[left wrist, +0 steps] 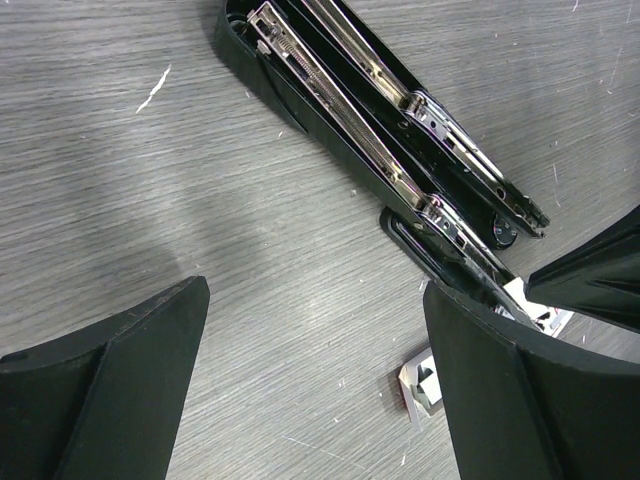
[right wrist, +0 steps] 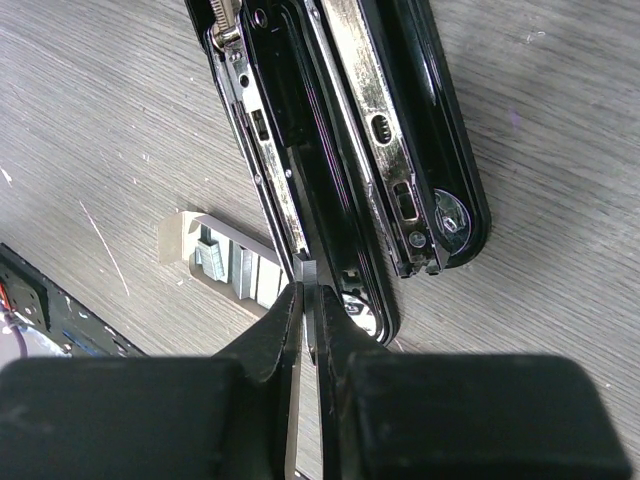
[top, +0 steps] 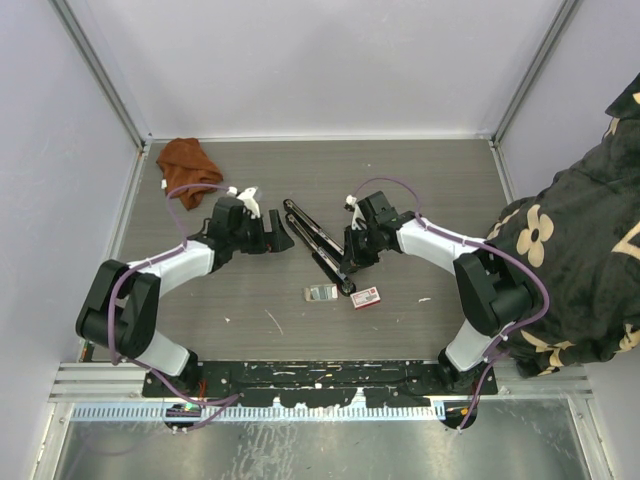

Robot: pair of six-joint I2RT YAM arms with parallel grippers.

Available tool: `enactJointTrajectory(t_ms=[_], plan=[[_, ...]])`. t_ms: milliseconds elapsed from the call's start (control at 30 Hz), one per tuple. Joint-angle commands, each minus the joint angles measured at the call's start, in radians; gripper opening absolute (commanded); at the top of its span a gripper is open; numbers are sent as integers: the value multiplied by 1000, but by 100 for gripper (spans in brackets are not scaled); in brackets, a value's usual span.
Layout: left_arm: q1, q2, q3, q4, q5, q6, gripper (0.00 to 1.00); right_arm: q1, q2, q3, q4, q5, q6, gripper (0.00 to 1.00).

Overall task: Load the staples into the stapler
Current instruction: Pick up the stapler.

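Note:
A black stapler lies opened flat in the middle of the table, its metal channels showing in both wrist views. My right gripper is shut on a thin grey strip of staples, which it holds at the near end of one channel. More staples sit in a small pale tray beside that end. The red-and-white box lies just right of the tray. My left gripper hangs wide open over bare table beside the stapler, holding nothing.
A crumpled orange cloth lies at the back left corner. A person in a dark flowered garment leans in at the right edge. Grey walls enclose the table on three sides.

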Motion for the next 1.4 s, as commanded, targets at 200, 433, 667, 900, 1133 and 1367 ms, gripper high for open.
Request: enactJointTrajectory(t_ms=[200, 433, 667, 900, 1133, 1367], plan=[[-4, -78, 17, 2, 39, -4, 91, -3, -72, 27, 23, -30, 16, 7], [-4, -115, 17, 2, 106, -39, 91, -14, -109, 36, 23, -60, 12, 7], [-4, -152, 14, 45, 298, -117, 92, -20, -172, 9, 75, -166, -5, 7], [-6, -168, -22, 152, 516, -227, 90, -20, -228, -51, 209, -384, 15, 7], [-60, -178, -28, 182, 610, -265, 79, -20, -281, -104, 321, -552, 48, 8], [-87, -175, -34, 266, 665, -338, 57, -20, -319, -116, 351, -611, 52, 8]])
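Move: The staple strip is already pinched in the right fingertips, just over the end of the nearer open stapler. From the left hand it lies some 13 cm to the right, 6 cm back and 3 cm lower; so the left gripper it is brought to is 13 cm left of the right hand, 6 cm ahead and 3 cm up. From the right hand, about 2 cm lower, the nearer stapler's middle is 3 cm ahead and 5 cm left, the staple tray 5 cm back and 5 cm left, the red-white box 6 cm back and 4 cm right. The staple strip, still pinched in the right fingertips, is carried up about 12 cm off the open stapler, slowly at first, then also back and left as that wrist tilts to aim its fingers left. The empty left hand rises too, swinging back and right some 10 cm towards the strip, turning its fingers rightward and more level, and late on partly closes around the strip's place. ##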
